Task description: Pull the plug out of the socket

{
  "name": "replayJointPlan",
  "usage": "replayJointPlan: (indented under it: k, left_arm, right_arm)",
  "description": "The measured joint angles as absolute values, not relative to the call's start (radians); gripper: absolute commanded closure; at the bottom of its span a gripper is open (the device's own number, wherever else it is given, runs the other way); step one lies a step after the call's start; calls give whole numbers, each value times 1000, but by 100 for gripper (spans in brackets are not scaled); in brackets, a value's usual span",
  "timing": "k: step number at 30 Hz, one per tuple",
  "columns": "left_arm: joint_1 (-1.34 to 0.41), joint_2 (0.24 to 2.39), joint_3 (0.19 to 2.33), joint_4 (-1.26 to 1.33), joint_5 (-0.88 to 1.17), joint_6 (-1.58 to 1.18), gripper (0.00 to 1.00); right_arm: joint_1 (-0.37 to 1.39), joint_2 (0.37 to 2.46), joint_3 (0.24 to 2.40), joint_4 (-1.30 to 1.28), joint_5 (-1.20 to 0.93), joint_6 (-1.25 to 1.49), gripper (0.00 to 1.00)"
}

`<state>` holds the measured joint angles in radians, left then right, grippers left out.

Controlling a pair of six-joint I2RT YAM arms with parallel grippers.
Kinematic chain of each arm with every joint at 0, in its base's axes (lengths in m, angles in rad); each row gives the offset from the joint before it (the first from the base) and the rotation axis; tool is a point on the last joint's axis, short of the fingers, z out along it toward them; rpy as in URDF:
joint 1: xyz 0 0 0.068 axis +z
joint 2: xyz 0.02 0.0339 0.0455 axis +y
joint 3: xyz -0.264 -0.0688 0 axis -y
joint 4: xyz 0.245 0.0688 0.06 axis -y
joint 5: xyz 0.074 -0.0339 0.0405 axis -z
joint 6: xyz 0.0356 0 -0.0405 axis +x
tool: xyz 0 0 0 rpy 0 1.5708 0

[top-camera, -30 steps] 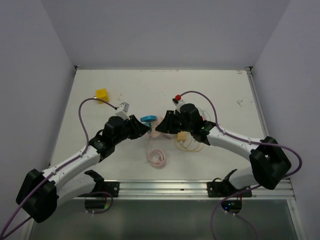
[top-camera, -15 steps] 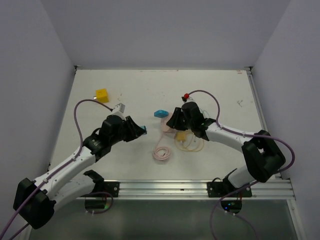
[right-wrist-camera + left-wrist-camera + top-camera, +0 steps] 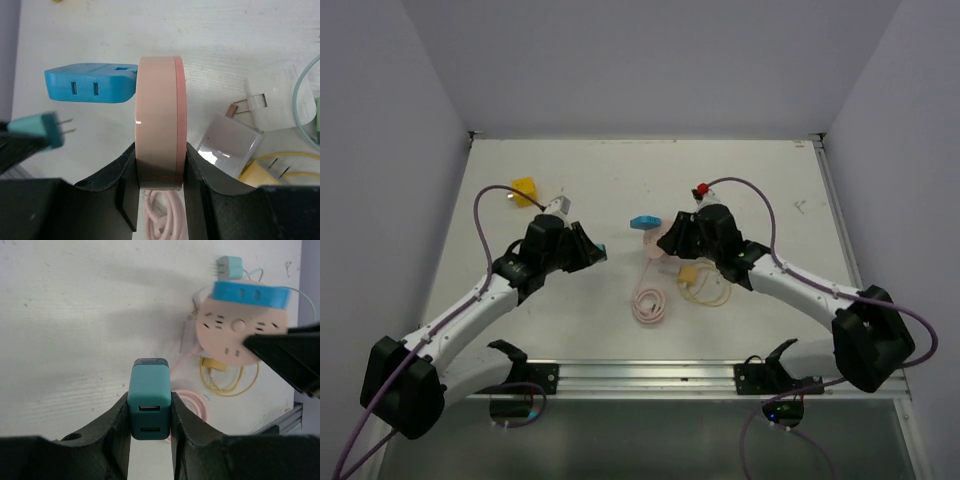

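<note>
My left gripper [image 3: 149, 407] is shut on a teal plug [image 3: 149, 385], a small block with two USB ports facing the camera. Its prongs point at the socket with open air between them; the plug [image 3: 37, 129] shows at the left of the right wrist view. My right gripper [image 3: 160, 167] is shut on the edge of the round pink socket [image 3: 156, 125], held on its side above the table. A blue adapter [image 3: 90, 82] still sits in the socket's face. From above, the plug [image 3: 600, 250] hangs left of the socket [image 3: 670, 238].
Under the socket lie a coiled pink cable [image 3: 648, 305], a yellow cable [image 3: 705, 285] with a yellow plug [image 3: 260, 172], a white adapter [image 3: 227, 145] and a small green plug [image 3: 229, 266]. A yellow block [image 3: 524, 190] sits far left. Walls close in on both sides.
The two grippers were together at the table's middle. The left one has drawn back to the left with the teal plug, now free of the socket; the right has shifted right with the socket.
</note>
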<state>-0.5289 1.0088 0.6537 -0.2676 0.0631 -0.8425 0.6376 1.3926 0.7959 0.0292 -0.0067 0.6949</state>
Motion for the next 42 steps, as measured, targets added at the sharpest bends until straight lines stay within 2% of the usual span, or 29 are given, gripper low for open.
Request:
replayJointPlan:
  k: [5,10,22,25,29,30,38,42]
  left_arm:
    - [-411,1181,707,-209,134,-751,95]
    - [-400,1419,776,-42,260,-708,91]
    - [-416,1878,1015,273,454,-702,80]
    - [-440,1957,1079,320,480,-704,72]
    - [-474,2045,1125,382,506,-720,52]
    - [-481,2060,1129,389,510,-723,44]
    - [-492,2051,1108,416,512,-709,7]
    - [-492,1964,1056,377,480,-641,3]
  right_arm:
    - [641,1184,736,25,-62,650,100]
    - [641,1047,680,23,-97,624,100]
    - [641,981,635,-25,-128,619,100]
    - [641,975,635,-37,-128,617,100]
    - [641,969,635,-53,-128,616,100]
    - [641,966,635,-57,-128,616,100]
    - [641,955,635,-102,-123,600,100]
    - [641,962,646,-145,-123,575,100]
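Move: The teal plug is already off the strip and in my left fingers; the bare table where it will go is about 14 cm ahead, 14 cm right and 11 cm below. My left hand has, down at table level, the white plug 11 cm ahead and 18 cm right, the clear plug 7 ahead and 15 right, the light teal plug 15 ahead and 22 right. The round strip is level, 3 ahead, 12 right. From my right hand the bare spot is 10 cm straight ahead, 10 below. I swing my left hand forward and to the right, about 15 cm each way, sinking some 10 cm and turning about 25 degrees clockwise, to the bare table by the white plug; there my fingers open wide, let go of the teal plug, then rise 2 cm and ease slightly left. Meanwhile my right hand keeps its pinch on the round strip, lifting it quickly about 7 cm, then drawing back and slightly right as it sinks a little. ##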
